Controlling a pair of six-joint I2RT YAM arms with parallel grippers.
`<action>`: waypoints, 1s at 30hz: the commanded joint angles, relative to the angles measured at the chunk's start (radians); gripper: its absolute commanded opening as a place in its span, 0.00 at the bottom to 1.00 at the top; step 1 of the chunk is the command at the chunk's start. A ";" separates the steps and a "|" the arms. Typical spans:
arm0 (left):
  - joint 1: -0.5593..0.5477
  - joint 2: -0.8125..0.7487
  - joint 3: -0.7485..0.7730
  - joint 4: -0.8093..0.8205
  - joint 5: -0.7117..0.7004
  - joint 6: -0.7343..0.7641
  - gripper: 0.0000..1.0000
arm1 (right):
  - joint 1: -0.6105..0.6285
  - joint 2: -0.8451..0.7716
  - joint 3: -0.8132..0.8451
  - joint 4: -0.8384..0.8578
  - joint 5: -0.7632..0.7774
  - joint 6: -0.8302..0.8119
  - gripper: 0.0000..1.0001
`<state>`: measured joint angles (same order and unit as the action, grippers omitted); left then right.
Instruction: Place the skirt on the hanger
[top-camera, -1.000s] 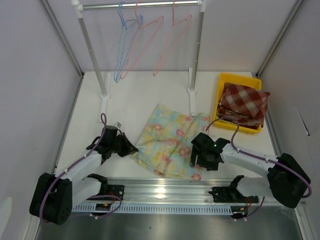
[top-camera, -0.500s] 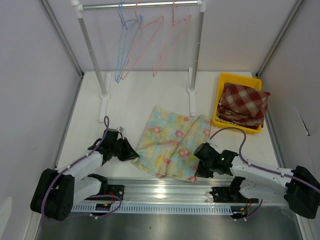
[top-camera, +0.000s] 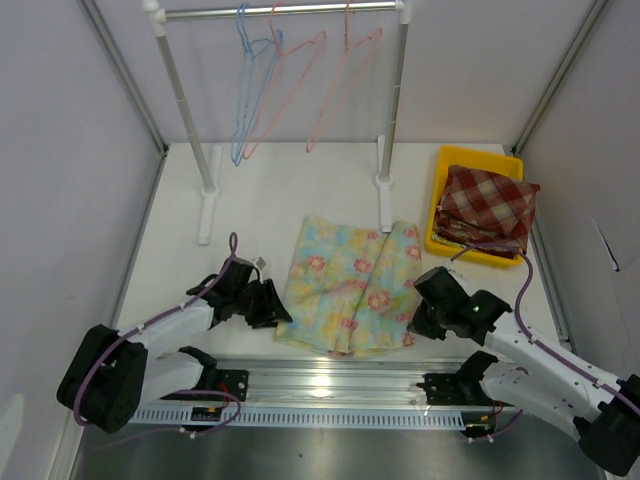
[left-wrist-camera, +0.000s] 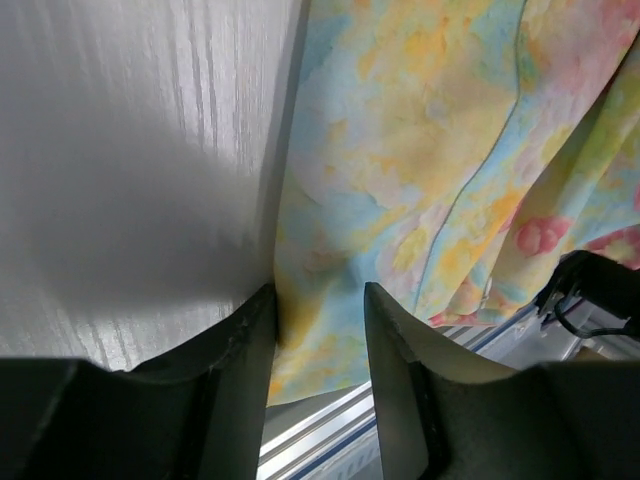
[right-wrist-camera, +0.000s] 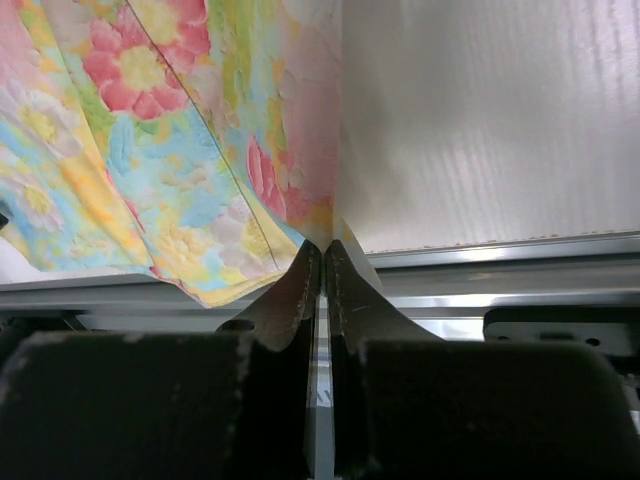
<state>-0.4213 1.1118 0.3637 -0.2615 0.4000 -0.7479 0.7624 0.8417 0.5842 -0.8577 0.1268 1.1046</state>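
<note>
The skirt (top-camera: 350, 285), a pale floral cloth in yellow, blue and pink, lies flat on the white table near the front rail. At its left edge my left gripper (top-camera: 275, 310) is open; the left wrist view shows the skirt's (left-wrist-camera: 420, 150) edge between the spread jaws of that gripper (left-wrist-camera: 320, 300). At the skirt's near right corner my right gripper (top-camera: 418, 318) is shut on the cloth. In the right wrist view its tips (right-wrist-camera: 322, 248) pinch the skirt's (right-wrist-camera: 180, 150) corner. Two blue hangers (top-camera: 245, 90) and two pink hangers (top-camera: 345, 85) hang on the rack at the back.
The rack's rail (top-camera: 280, 12) spans the back on two white posts, the right post's foot (top-camera: 385, 195) just behind the skirt. A yellow bin (top-camera: 447, 165) at the right holds a red plaid cloth (top-camera: 487, 208). A metal rail (top-camera: 330, 375) runs along the near edge.
My right gripper has closed on the skirt's near right corner and drawn it rightward. My left gripper has opened at the left edge and followed to the right. The skirt has shifted right.
</note>
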 joint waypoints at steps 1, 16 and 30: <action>-0.040 0.028 -0.011 -0.070 -0.012 -0.016 0.44 | -0.052 -0.027 0.057 -0.035 0.004 -0.071 0.00; 0.070 0.034 0.294 -0.136 0.149 -0.001 0.00 | -0.230 0.311 0.612 0.023 -0.113 -0.385 0.00; 0.400 0.408 1.125 -0.108 0.270 -0.140 0.00 | -0.482 1.134 1.891 -0.142 -0.437 -0.545 0.00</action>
<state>-0.0582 1.4704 1.3785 -0.3786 0.6239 -0.8326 0.3061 1.8805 2.2463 -0.9226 -0.2100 0.5999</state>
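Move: The left fingers stand open over the skirt's near-left corner, which lies roughly 3 cm back, 2 cm to the right and 1 cm below. The blue hangers' lower ends hang about 26 cm ahead of this hand, 6 cm left and some 28 cm higher. The right gripper already pinches the skirt's right edge; from it the right pink hanger's lower end is about 29 cm ahead, 20 cm left and 30 cm up, and the yellow bin some 30 cm ahead, 16 cm right and 3 cm below. Draw the left gripper about 3 cm back and slightly right and down, and shut it on the skirt's near-left corner, while the right gripper keeps its pinch and starts forward and up. Then sweep both fast together, forward and up close to 30 cm, towards the hangers, tipping the fingers up by some 25 to 30 degrees. ##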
